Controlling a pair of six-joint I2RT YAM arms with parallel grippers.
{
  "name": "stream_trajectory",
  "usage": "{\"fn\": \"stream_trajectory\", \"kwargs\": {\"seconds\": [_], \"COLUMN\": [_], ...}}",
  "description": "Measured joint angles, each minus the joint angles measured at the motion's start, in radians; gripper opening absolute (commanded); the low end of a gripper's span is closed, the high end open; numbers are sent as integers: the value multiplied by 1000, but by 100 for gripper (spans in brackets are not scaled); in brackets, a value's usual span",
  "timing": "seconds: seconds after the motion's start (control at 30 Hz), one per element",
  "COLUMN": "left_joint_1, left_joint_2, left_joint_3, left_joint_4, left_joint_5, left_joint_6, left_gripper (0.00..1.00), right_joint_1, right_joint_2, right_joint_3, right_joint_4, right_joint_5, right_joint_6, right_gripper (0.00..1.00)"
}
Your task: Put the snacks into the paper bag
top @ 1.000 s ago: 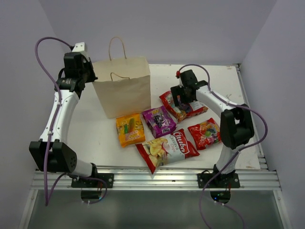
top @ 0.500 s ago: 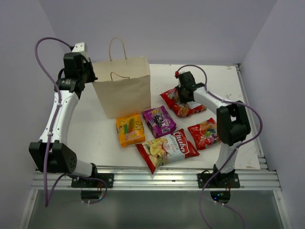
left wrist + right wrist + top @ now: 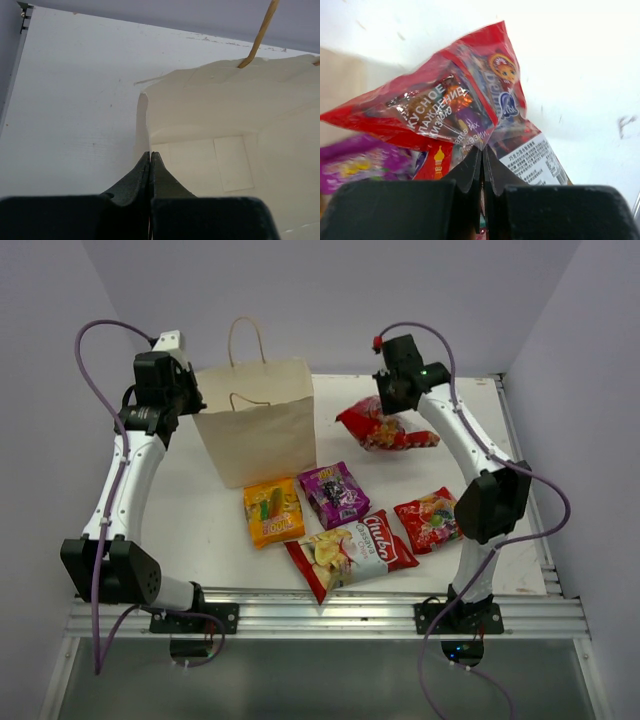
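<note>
The tan paper bag (image 3: 258, 425) stands open at the back left; its inside shows in the left wrist view (image 3: 225, 145). My left gripper (image 3: 190, 400) is shut on the bag's left rim (image 3: 150, 152). My right gripper (image 3: 392, 400) is shut on a small red packet (image 3: 385, 430) and holds it lifted above the table, to the right of the bag; the packet hangs crumpled in the right wrist view (image 3: 465, 100). On the table lie the orange-yellow packet (image 3: 272, 511), the purple packet (image 3: 334, 493), the large red-and-white chip bag (image 3: 352, 552) and the other small red packet (image 3: 429, 519).
White walls close the table at back and sides. A metal rail (image 3: 330, 615) runs along the near edge. The bag's loop handles (image 3: 246, 330) stick up above its rim.
My right gripper has risen from the table and moved back with the red packet in it. The left arm and the bag have not moved.
</note>
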Motion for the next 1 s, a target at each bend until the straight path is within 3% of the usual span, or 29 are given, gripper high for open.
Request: {"fn": "stream_trajectory", "kwargs": {"seconds": [0.2,0.33,0.67,1.0], "left_joint_1": [0,0,0,0], "left_joint_2": [-10,-17,-48,-64], "left_joint_3": [-10,-11,-44,-60], "left_joint_4": [4,3,3,5], "left_joint_5": [40,60,117,166], "left_joint_6": [16,21,20,13], "left_gripper": [0,0,0,0], "right_joint_1": [11,52,106,203], "right_joint_2": [6,15,31,153], "right_joint_3": [481,666,651,670], "right_joint_4": [-76,-21,251,474], "right_joint_5": [-113,-188,-502,-593], "right_joint_6": [24,58,339,541], "right_gripper": [0,0,0,0]}}
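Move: Pinched in the right fingers already, the candy pack is bound for the paper bag's mouth, some 30 cm to that hand's left, about 3 cm farther out and 8 cm higher. Nearer the base, on the table about 15 cm below the right hand, lie the purple pack (19 cm back, 12 cm left) and the orange pack (23 cm back, 27 cm left). The left hand still holds the bag's left rim, the mouth's middle about 12 cm to its right, 6 cm ahead and 1 cm lower. Hoisting the candy pack fast, the right arm climbs about 30 cm, then sweeps some 24 cm left towards the paper bag's mouth. The wrist turns some 75 degrees, so the down-sloping fingers end nearly level, pointing left and forward, keeping their pinch. The left hand keeps the rim and draws it slightly right and back, turning a little clockwise. ##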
